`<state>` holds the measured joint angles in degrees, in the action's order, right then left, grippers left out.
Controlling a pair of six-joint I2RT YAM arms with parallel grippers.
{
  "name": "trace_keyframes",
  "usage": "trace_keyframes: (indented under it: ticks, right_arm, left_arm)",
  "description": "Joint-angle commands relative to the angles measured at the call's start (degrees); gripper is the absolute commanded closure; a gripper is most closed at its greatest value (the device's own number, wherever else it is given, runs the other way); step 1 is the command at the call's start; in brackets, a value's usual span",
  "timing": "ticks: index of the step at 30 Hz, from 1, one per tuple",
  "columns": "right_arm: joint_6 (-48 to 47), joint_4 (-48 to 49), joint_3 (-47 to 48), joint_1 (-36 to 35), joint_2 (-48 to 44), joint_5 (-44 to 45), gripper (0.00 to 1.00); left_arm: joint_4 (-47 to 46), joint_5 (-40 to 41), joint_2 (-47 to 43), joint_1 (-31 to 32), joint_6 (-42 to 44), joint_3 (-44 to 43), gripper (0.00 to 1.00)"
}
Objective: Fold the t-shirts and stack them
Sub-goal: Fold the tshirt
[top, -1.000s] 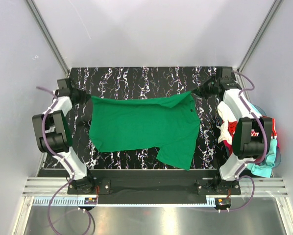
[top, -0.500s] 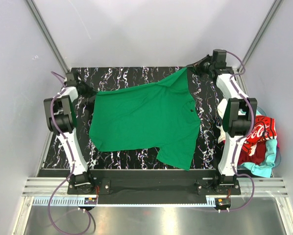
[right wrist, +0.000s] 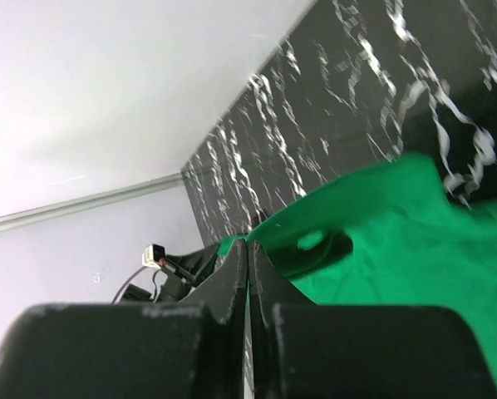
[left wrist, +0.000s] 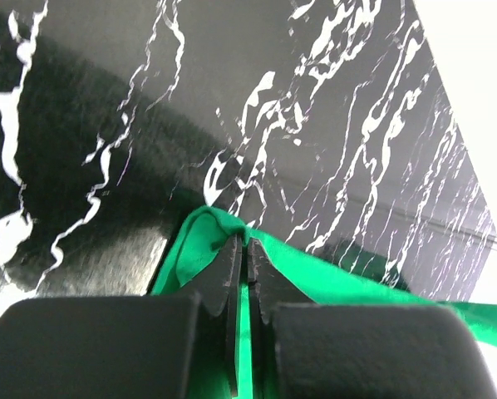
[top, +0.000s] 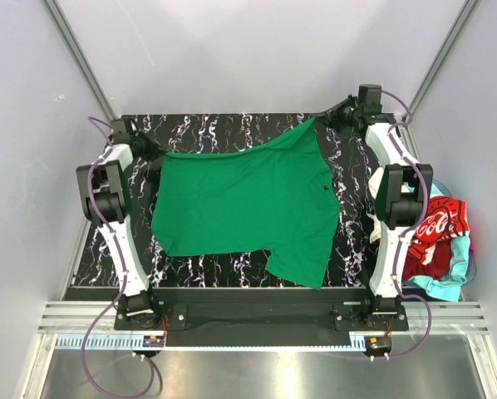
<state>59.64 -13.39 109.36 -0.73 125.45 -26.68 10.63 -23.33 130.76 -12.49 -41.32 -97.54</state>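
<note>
A plain bright green t-shirt lies spread across the black marbled table. My left gripper is at the far left, shut on the shirt's far left corner; the left wrist view shows green cloth pinched between the closed jaws of that gripper. At the far right my right gripper is shut on the far right corner, which is lifted off the table. In the right wrist view the green cloth hangs from this gripper. The shirt's near part rests flat.
A heap of other t-shirts sits off the table's right edge, with the red Coca-Cola one on top and a turquoise one below. Grey walls and metal frame posts enclose the far side. The arm bases stand on the near rail.
Both arms have stretched toward the far corners, drawing the shirt's far edge back. The right corner went furthest back. The right arm now covers less of the heap.
</note>
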Motion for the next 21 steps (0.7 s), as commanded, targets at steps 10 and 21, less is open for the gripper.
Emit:
trace_keyframes:
  ticks: [10, 21]
  right_arm:
    - [-6.3, -12.4, -18.8, 0.1, -21.2, 0.0, 1.00]
    - [-8.9, -14.4, -32.0, 0.2, -30.2, 0.4, 1.00]
  left_arm:
    - [7.1, 0.4, -15.8, -0.2, 5.7, 12.6, 1.00]
    - [13.3, 2.5, -21.2, -2.2, 9.1, 18.8, 1.00]
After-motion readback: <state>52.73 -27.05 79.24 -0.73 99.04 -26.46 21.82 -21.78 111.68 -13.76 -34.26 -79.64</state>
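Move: I hold the t-shirt's far edge in both hands. From my left hand the shirt's middle is about 22 cm back, 36 cm right and 4 cm below, and its near hem corner 41 cm back and 9 cm right. From my right hand that middle is some 24 cm back, 28 cm left and 18 cm down; the neck tag lies 20 cm straight back, the near sleeve 49 cm back and 12 cm left. Keeping both corners pinched, I draw the t-shirt's far edge back over its own body with both hands together. My right hand leads, going back about 16 cm towards the neck tag, ending a little lower, fingers tipping down some 15 degrees; my left comes back roughly 10 cm, staying low. ##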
